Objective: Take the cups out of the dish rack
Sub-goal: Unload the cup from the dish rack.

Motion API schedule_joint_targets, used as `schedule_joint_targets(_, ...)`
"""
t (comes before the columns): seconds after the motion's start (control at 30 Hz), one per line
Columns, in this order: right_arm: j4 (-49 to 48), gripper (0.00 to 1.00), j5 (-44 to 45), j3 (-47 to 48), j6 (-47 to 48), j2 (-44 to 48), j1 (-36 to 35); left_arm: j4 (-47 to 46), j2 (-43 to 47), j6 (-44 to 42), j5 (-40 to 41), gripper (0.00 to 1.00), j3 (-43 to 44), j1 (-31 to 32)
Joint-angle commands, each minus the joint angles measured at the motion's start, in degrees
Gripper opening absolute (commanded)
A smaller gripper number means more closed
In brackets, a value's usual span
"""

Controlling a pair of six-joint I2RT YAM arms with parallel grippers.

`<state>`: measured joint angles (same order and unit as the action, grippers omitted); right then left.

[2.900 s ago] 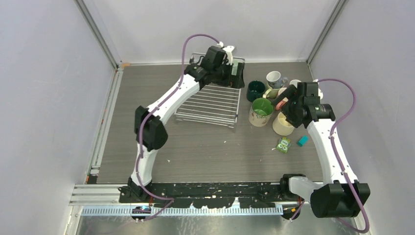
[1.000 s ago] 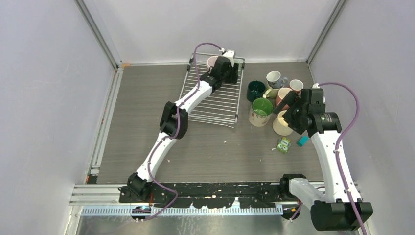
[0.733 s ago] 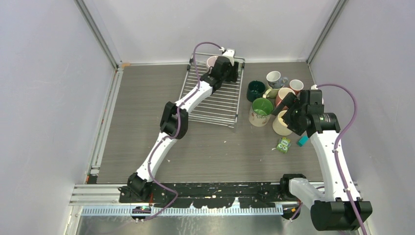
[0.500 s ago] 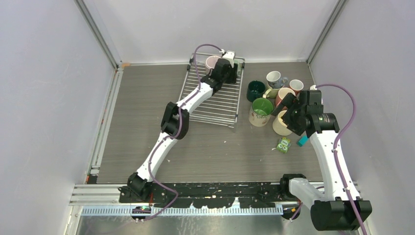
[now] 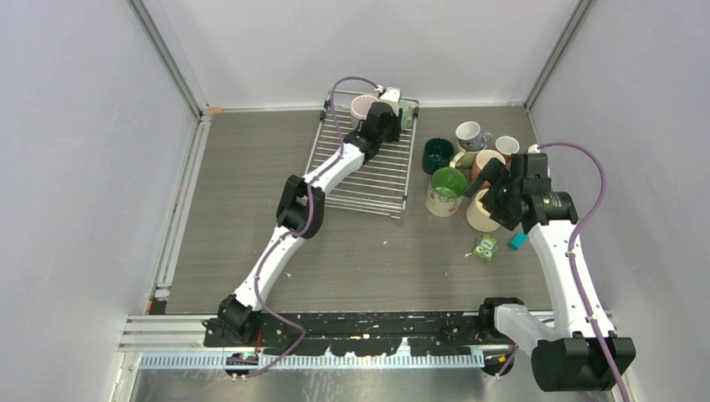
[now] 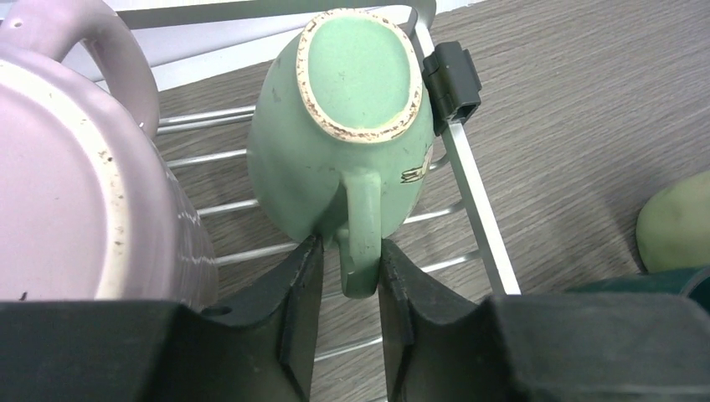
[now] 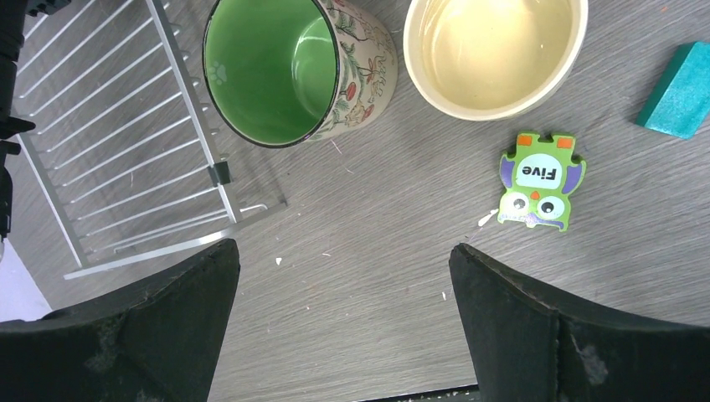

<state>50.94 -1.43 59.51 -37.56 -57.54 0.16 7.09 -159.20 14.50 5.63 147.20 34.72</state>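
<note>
Two cups stand upside down at the far end of the dish rack (image 5: 360,180): a pale green cup (image 6: 335,159) (image 5: 407,113) and a mauve cup (image 6: 67,201) (image 5: 363,105) to its left. My left gripper (image 6: 347,243) (image 5: 397,117) has closed in on the pale green cup's handle, a finger on each side of it. Several more cups stand right of the rack, among them a green-lined floral one (image 7: 285,67) (image 5: 446,191) and a cream one (image 7: 494,50) (image 5: 481,213). Wide open and empty, my right gripper (image 7: 343,251) (image 5: 496,188) hovers over bare table near them.
A dark teal cup (image 5: 436,154), a white patterned cup (image 5: 471,134) and a salmon cup (image 5: 484,163) crowd the back right. A green owl puzzle piece (image 7: 536,180) and a teal block (image 7: 678,92) lie near my right gripper. The rack's corner (image 7: 243,205) is close by.
The left gripper's jaws have narrowed onto the pale green cup's handle. The right arm has drifted slightly; its jaws stay wide.
</note>
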Motion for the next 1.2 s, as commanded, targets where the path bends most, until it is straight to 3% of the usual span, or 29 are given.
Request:
schedule_joint_targets(0.0, -2.04, 1.00, -0.49, -0.13, 0.83, -0.18, -0.16, -4.95, -0.59, -0.70, 1.19, 0.29, 2.65, -0.47)
schedule_joint_targets(0.33, -2.31, 1.00, -0.79, -0.69, 0.78, 0.19, -0.16, -5.69, 2.55, -2.54, -0.31, 0.00, 0.35, -0.33)
schedule_joint_targets(0.77, -2.60, 1.00, -1.36, -1.32, 0.47, 1.78, -0.16, -8.94, 11.46, -6.85, 0.02, 0.00, -8.04, 0.82)
schedule_joint_targets(1.17, -2.67, 1.00, -1.97, -0.64, 0.14, 2.58, -0.16, -8.65, 15.75, -7.49, -0.16, 0.00, -9.60, 1.01)
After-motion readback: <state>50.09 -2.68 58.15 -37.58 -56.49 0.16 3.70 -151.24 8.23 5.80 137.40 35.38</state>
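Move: The green cup hangs upside down at the far right of the rack, its middle about 4 cm ahead of my left hand and 2 cm to its right, level with it; the handle already stands between my parted fingertips. The pink cup is 4 cm ahead and 8 cm left, level too. On the table the dark green cup lies some 6 cm back, 10 cm right and 5 cm lower. From my right hand the green cup is roughly 36 cm ahead, 19 cm left and 9 cm lower. With my left hand almost still, I close my fingers on the green cup's handle until they stop against it, pinching it from both sides. Keeping that grip, I ease back about 1.5 cm towards myself with a slight roll, left side rising, then lift up out of the rack, ending some 3 cm higher. ##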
